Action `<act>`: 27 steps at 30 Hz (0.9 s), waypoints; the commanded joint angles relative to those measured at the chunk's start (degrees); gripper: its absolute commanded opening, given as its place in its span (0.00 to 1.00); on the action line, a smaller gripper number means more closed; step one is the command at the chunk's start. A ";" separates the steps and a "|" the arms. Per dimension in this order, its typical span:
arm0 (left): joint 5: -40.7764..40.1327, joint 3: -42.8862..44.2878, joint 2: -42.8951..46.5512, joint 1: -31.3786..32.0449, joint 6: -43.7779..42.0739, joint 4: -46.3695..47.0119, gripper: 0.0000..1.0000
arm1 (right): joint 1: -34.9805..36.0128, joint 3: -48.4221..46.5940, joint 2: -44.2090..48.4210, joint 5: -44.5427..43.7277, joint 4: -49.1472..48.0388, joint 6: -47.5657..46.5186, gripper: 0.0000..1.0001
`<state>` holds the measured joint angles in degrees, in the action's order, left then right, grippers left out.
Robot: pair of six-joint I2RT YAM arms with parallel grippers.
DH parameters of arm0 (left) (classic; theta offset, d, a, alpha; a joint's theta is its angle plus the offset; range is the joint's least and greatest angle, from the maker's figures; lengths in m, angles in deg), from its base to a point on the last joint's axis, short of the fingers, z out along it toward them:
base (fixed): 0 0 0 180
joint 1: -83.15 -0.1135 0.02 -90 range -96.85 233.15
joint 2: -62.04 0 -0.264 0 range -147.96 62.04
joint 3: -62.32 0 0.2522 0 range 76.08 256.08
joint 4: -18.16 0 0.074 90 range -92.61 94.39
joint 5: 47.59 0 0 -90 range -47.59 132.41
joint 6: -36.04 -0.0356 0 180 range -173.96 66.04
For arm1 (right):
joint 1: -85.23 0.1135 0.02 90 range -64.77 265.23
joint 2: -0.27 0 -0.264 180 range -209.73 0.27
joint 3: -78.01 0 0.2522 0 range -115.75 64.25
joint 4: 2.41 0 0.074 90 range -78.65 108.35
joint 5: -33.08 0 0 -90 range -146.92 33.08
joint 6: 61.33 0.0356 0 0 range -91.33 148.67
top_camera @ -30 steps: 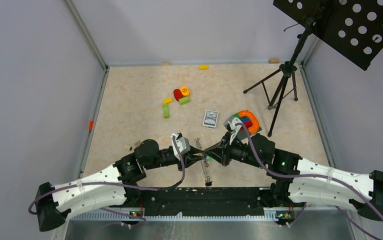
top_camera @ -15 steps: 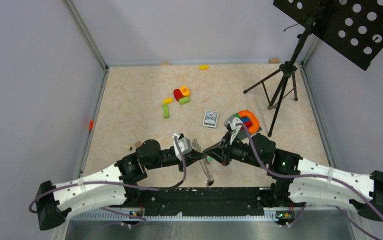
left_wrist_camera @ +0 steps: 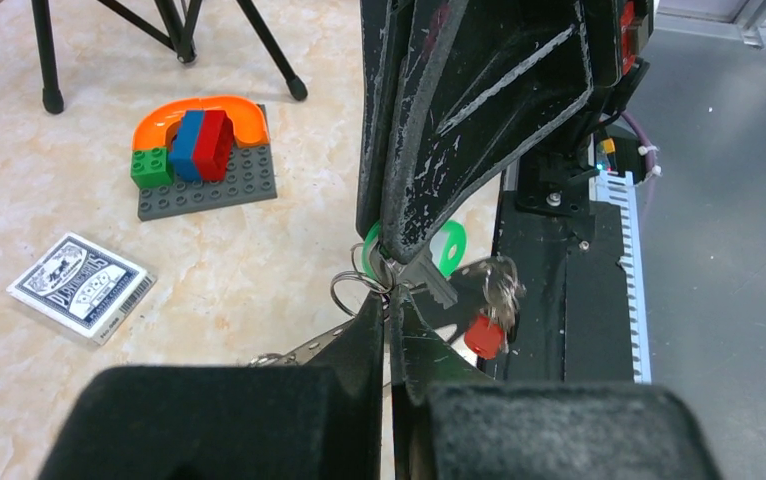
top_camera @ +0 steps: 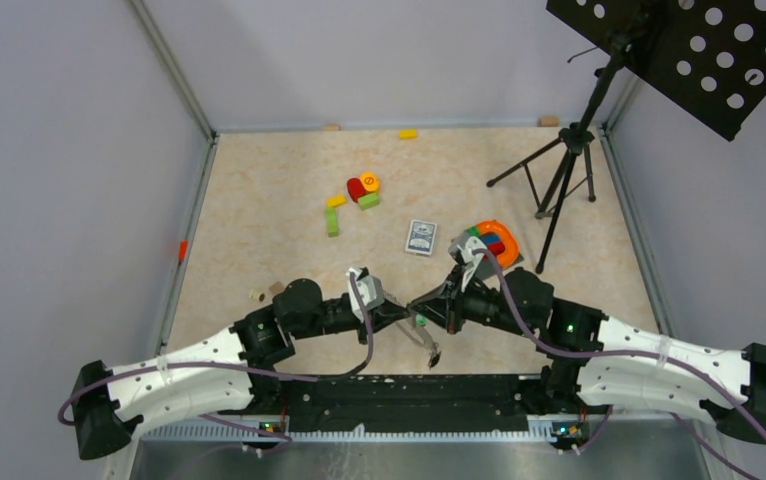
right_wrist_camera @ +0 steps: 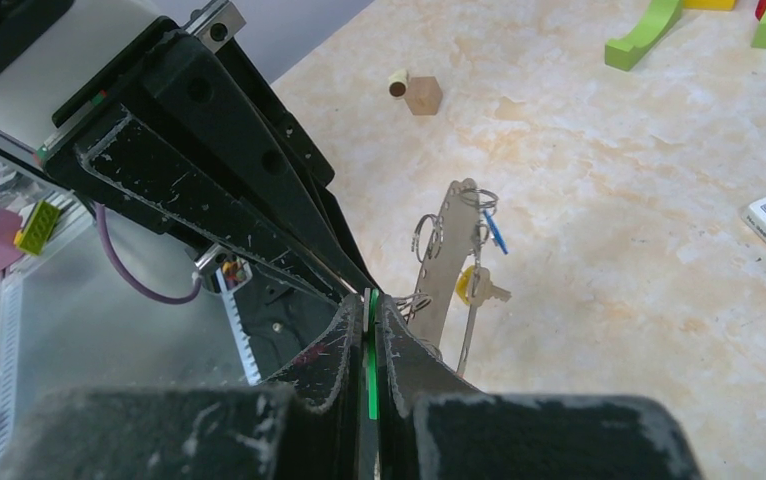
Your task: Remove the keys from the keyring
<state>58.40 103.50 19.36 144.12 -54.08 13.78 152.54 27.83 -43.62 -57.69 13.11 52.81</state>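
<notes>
The keyring (top_camera: 427, 340) is a grey perforated metal band with a thin wire, hanging between the two grippers near the table's front edge. My right gripper (right_wrist_camera: 370, 300) is shut on a key's green tag (right_wrist_camera: 370, 360), the same green tag (left_wrist_camera: 451, 245) that shows in the left wrist view. My left gripper (left_wrist_camera: 389, 305) is shut tip to tip at a small split ring (left_wrist_camera: 351, 290) beside that key. A red-tagged key (left_wrist_camera: 481, 335) dangles lower. A yellow-tagged key (right_wrist_camera: 471, 285) and a blue tag (right_wrist_camera: 496, 235) hang on the band (right_wrist_camera: 447, 260).
A playing-card box (top_camera: 420, 237) lies behind the grippers. A grey baseplate (left_wrist_camera: 249, 185) carries an orange arch and blocks. Loose toy blocks (top_camera: 359, 195) lie further back. A tripod stand (top_camera: 559, 180) is at the right, a small wooden block (right_wrist_camera: 423, 95) at the left.
The left gripper has closed at the small ring. The keyring's lower end has risen and swung right, away from the front bar. The right gripper keeps its grip.
</notes>
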 commanded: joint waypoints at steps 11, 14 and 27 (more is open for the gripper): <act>9.39 2.20 0.71 -0.06 -7.43 -9.10 0.00 | 0.29 -2.39 3.77 1.90 5.37 -4.00 0.00; 11.75 2.85 -1.12 -0.03 -7.82 -11.72 0.00 | 0.35 -1.85 3.97 2.29 6.58 -4.04 0.00; 10.90 1.44 -4.25 -0.01 -4.69 -7.11 0.00 | 0.30 0.10 4.69 1.03 8.99 0.15 0.00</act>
<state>69.80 104.28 15.25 144.10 -60.66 1.54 152.58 28.31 -39.58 -55.44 23.27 50.60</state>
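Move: The keyring, a curved metal plate with split rings, hangs right at the left fingertips, its middle about 2 cm back and 3 cm below them. The green key stands some 2 cm to their right, in the right fingers; from that hand the keyring's middle is about 2 cm back, 2 cm left and 3 cm below. On the table some 19 cm below the left hand, the card deck lies about 23 cm ahead and 2 cm right, the toy blocks 22 cm ahead and 18 cm right. The keyring is drawn away from the green key by the left hand, its fingers staying shut at the metal as it sinks about 6 cm and pulls back some 3.5 cm, its fingertips tipping down and swinging clockwise by 13 degrees each. The right hand keeps its pinch on the green key and eases down, to its right and slightly back, roughly 3.5 cm in all, so the two hands part. ##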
